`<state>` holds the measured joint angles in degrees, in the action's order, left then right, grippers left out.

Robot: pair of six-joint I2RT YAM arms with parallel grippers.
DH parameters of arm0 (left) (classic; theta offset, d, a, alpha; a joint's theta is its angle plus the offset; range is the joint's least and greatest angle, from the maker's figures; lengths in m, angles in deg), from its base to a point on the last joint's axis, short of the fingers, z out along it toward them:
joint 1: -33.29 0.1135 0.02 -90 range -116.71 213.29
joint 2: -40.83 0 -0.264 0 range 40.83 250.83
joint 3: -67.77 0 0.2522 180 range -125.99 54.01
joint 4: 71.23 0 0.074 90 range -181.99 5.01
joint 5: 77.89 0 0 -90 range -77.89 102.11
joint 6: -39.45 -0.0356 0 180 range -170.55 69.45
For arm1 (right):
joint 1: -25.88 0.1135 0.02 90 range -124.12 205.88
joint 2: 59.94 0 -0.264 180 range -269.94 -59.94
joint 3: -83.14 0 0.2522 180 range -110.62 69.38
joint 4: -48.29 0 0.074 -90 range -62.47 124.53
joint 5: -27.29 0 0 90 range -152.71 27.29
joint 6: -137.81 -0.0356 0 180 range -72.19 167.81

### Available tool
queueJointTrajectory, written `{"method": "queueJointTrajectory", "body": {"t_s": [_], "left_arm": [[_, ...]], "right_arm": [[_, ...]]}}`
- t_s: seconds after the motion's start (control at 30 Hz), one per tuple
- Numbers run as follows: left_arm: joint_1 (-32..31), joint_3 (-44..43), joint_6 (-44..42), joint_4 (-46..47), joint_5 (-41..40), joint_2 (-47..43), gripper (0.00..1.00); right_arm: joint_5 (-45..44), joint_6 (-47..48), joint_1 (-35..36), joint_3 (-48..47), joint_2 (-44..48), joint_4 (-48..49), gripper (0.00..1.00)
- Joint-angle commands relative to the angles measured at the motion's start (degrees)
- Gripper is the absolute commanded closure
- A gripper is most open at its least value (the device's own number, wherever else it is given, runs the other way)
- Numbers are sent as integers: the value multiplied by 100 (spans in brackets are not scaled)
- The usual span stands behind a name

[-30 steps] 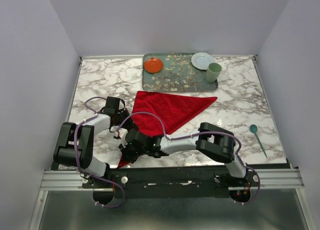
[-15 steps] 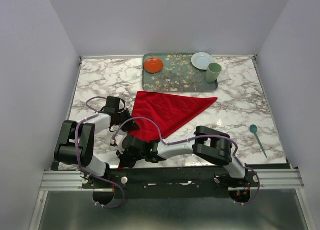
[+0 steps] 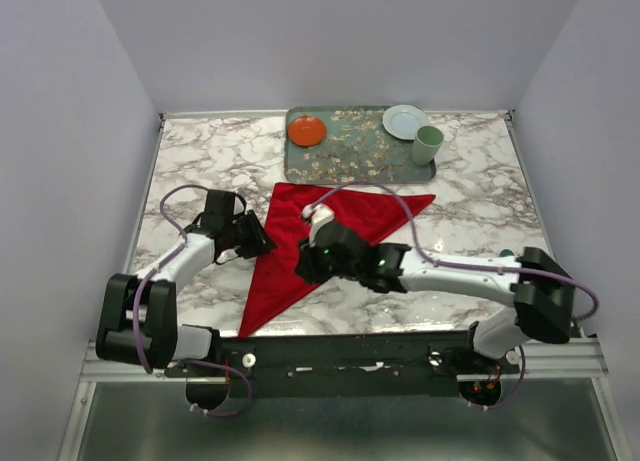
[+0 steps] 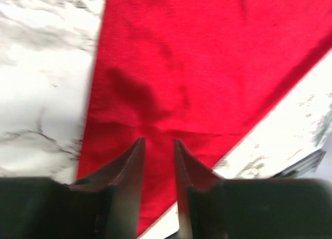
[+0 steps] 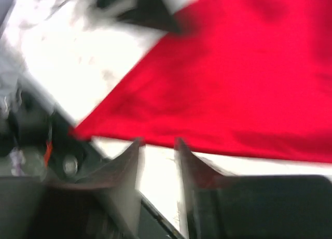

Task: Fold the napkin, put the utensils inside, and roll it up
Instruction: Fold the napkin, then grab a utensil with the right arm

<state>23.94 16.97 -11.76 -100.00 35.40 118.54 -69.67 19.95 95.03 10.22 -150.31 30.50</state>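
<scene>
The red napkin (image 3: 330, 221) lies flat on the marble table as a long folded triangle, its near tip at the front edge. My left gripper (image 3: 266, 245) hovers at the napkin's left edge, open, with only red cloth (image 4: 207, 68) below the gap between its fingers (image 4: 158, 140). My right gripper (image 3: 302, 265) hangs over the middle of the napkin, open and holding nothing (image 5: 157, 140); its view shows the cloth's (image 5: 249, 83) edge and bare table. Of the utensils only a teal sliver (image 3: 506, 252) shows beside the right arm's elbow.
A patterned grey-green tray (image 3: 350, 156) stands at the back. It holds a small orange-red plate (image 3: 307, 131), a white plate (image 3: 402, 120) and a pale green cup (image 3: 428, 144). The right arm (image 3: 460, 273) stretches across the near right of the table.
Both grippers have opened and let go of the napkin, which now lies stretched toward the front edge. The right arm has swung right and up over the cloth; the left has shifted slightly back.
</scene>
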Motion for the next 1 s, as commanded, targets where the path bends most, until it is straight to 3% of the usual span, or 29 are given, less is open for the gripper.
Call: {"method": "queueJointTrajectory", "body": {"t_s": [0.0,0.03,0.07,0.17,0.33,0.5,0.63,0.8,0.83,0.97], "left_arm": [[-225,-66,-64,-134,-176,-800,54],[-261,-110,-38,-152,-158,-897,48],[-322,-172,-20,-161,-97,-1072,46],[-761,-584,-142,-292,62,-1170,40],[-1543,-1341,-398,-547,272,-1074,35],[-1816,-1491,-626,-565,633,-1100,34],[-1817,-1482,-776,-626,800,-1091,33],[-1817,-1517,-706,-635,984,-1100,28],[-1817,-1552,-706,-644,1019,-1092,18],[-1817,-1692,-732,-732,1037,-1074,14]], "right_arm": [[-1025,-1116,-1322,526,1124,-1862,41],[-1166,-1352,-1864,650,1501,-2256,33],[-1306,-1502,-2165,747,1705,-2469,17],[-1501,-2117,-3509,1230,2284,-3006,0],[-860,-2066,-6178,1732,2515,-3060,0],[-1201,-1733,-7712,1531,2331,-2823,0],[-992,-1469,-8967,1135,1604,-2735,0],[-746,-1266,-9454,827,987,-2664,0],[-650,-1266,-9646,827,925,-2629,0],[-315,-1249,-10017,792,521,-2471,0]]}}
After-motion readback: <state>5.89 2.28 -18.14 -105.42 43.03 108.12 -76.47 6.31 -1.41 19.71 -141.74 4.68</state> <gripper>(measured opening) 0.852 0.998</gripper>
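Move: The spoon lies some 57 cm to the right of the right hand, its middle about level with it fore and aft and 11 cm below, bowl end outermost. From the same hand, the folded napkin's middle is about 14 cm ahead and 2 cm to the right, and the green cup roughly 41 cm ahead and 32 cm right. From the left hand, the napkin's middle is about 13 cm to the right, 3 cm ahead and 4 cm below. The empty right hand sweeps fast from the napkin to the spoon's bowl, nearly 60 cm right, first bearing forward and slightly up, then sinking, while turning about 110 degrees clockwise, tipping down and opening fully. The left hand climbs away from the napkin, swinging right over it and then drifting slightly back, fingers tilting up, turning clockwise and opening wide. ##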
